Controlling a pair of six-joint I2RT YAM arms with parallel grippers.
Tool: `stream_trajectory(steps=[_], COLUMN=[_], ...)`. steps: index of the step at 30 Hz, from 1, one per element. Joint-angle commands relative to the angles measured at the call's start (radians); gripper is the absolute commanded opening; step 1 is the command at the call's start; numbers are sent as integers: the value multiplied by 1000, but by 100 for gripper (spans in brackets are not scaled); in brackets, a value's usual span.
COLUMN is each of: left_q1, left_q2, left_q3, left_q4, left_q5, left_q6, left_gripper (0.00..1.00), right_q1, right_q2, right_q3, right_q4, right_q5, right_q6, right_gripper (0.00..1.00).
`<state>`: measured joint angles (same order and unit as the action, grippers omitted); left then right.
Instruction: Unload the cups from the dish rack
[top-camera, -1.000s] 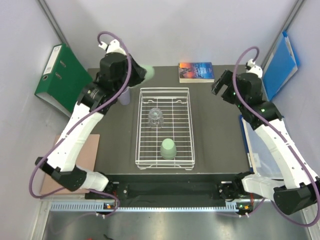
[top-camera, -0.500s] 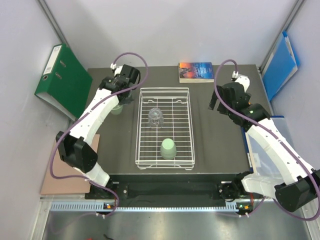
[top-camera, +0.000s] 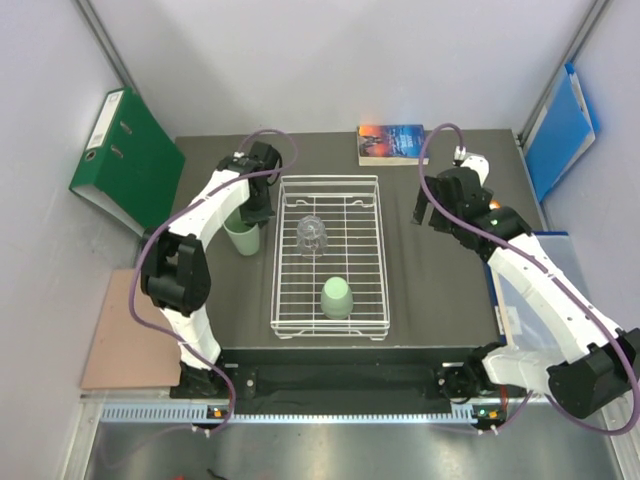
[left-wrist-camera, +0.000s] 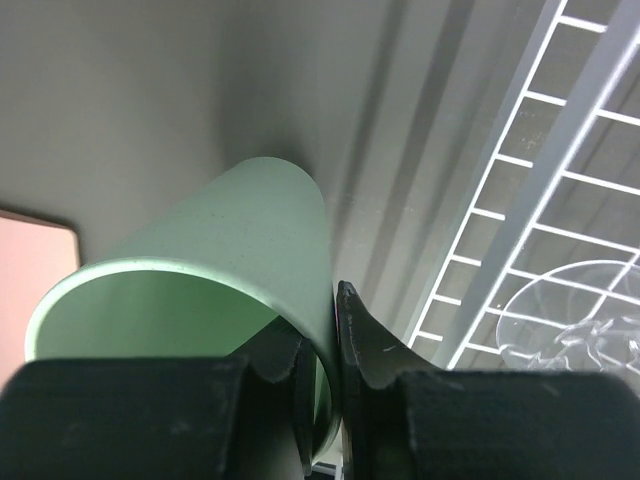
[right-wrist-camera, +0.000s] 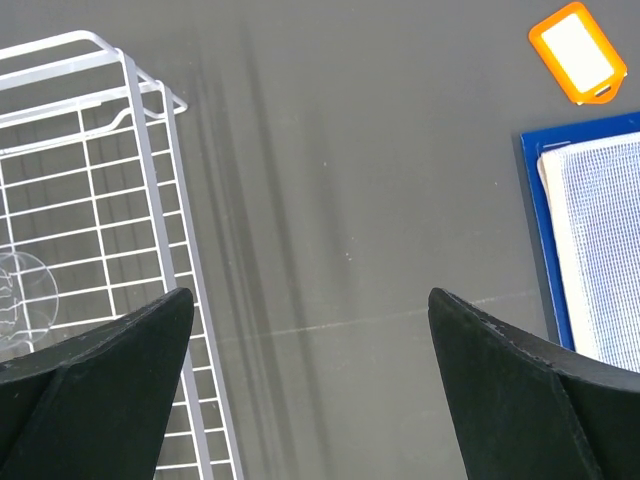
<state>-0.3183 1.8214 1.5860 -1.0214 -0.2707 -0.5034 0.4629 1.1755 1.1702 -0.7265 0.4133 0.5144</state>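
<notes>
My left gripper (top-camera: 252, 212) is shut on the rim wall of a pale green cup (top-camera: 241, 238), one finger inside and one outside. The cup is upright, mouth up, down at the dark table just left of the white wire dish rack (top-camera: 376, 250). In the left wrist view the cup (left-wrist-camera: 215, 260) fills the left half below the gripper (left-wrist-camera: 322, 330). A clear ribbed glass cup (top-camera: 313, 235) and an upturned pale green cup (top-camera: 337, 297) sit in the rack. My right gripper (top-camera: 424, 210) hangs open over bare table right of the rack, holding nothing (right-wrist-camera: 310, 330).
A green binder (top-camera: 125, 160) leans at the far left, above a brown board (top-camera: 130, 330). A book (top-camera: 392, 143) lies behind the rack. A blue folder (top-camera: 560, 130) leans against the right wall. In the right wrist view, an orange tag (right-wrist-camera: 578, 50) and a blue-edged pad (right-wrist-camera: 600, 230) lie nearby.
My left arm has swung down from a raised pose, carrying the green cup to the table left of the rack. The right arm has come down a little, still open.
</notes>
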Motion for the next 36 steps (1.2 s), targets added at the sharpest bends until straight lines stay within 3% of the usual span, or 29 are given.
stream_trajectory(steps=[1, 15, 18, 21, 22, 26, 36], left_q1=[21, 74, 74, 76, 74, 74, 65], left_q2=[36, 116, 111, 93, 85, 56, -112], left_q3=[46, 78, 69, 63, 65, 60, 114], left_q4=[41, 38, 43, 40, 38, 32, 12], left_q5=[39, 48, 50, 45, 44, 28, -21], left_q6=[-24, -17, -17, -17, -20, -29, -46], left_gripper=[0, 0, 9, 28, 39, 54, 69], right_q1=[11, 13, 13, 13, 13, 13, 26], right_q2=[25, 90, 98, 101, 102, 108, 104], right_q3=[13, 32, 37, 37, 37, 42, 60], right_q4=[36, 62, 62, 67, 67, 73, 64], right_q5=[-2, -33, -33, -34, -34, -39, -33], right_q6=[-27, -48, -53, -51, -50, -51, -59], right_gripper=[100, 100, 100, 100, 100, 100, 100])
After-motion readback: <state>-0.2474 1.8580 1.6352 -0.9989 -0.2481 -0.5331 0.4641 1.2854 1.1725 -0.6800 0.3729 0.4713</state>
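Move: The tall green cup, still pinched by the right side of its rim, hangs below the left hand, its middle about 4 cm left, 1 cm back and 4 cm down. Its standing spot on the table is roughly 1 cm ahead, 5 cm left and 11 cm below. The clear glass in the rack sits about 10 cm right, 1 cm ahead and 6 cm below. From the right hand that spot is some 36 cm left, 6 cm ahead and 22 cm below. The tall green cup is lowered about 2.5 cm by the left hand and carried roughly 2.5 cm forward and a little left, away from the rack, onto the table. There the hand holds still, spreads its fingers to about two-thirds open, lets go of the rim and starts straight up, about 2.5 cm. The empty right hand, wide open, sinks some 3 cm, easing forward and left towards the rack. ##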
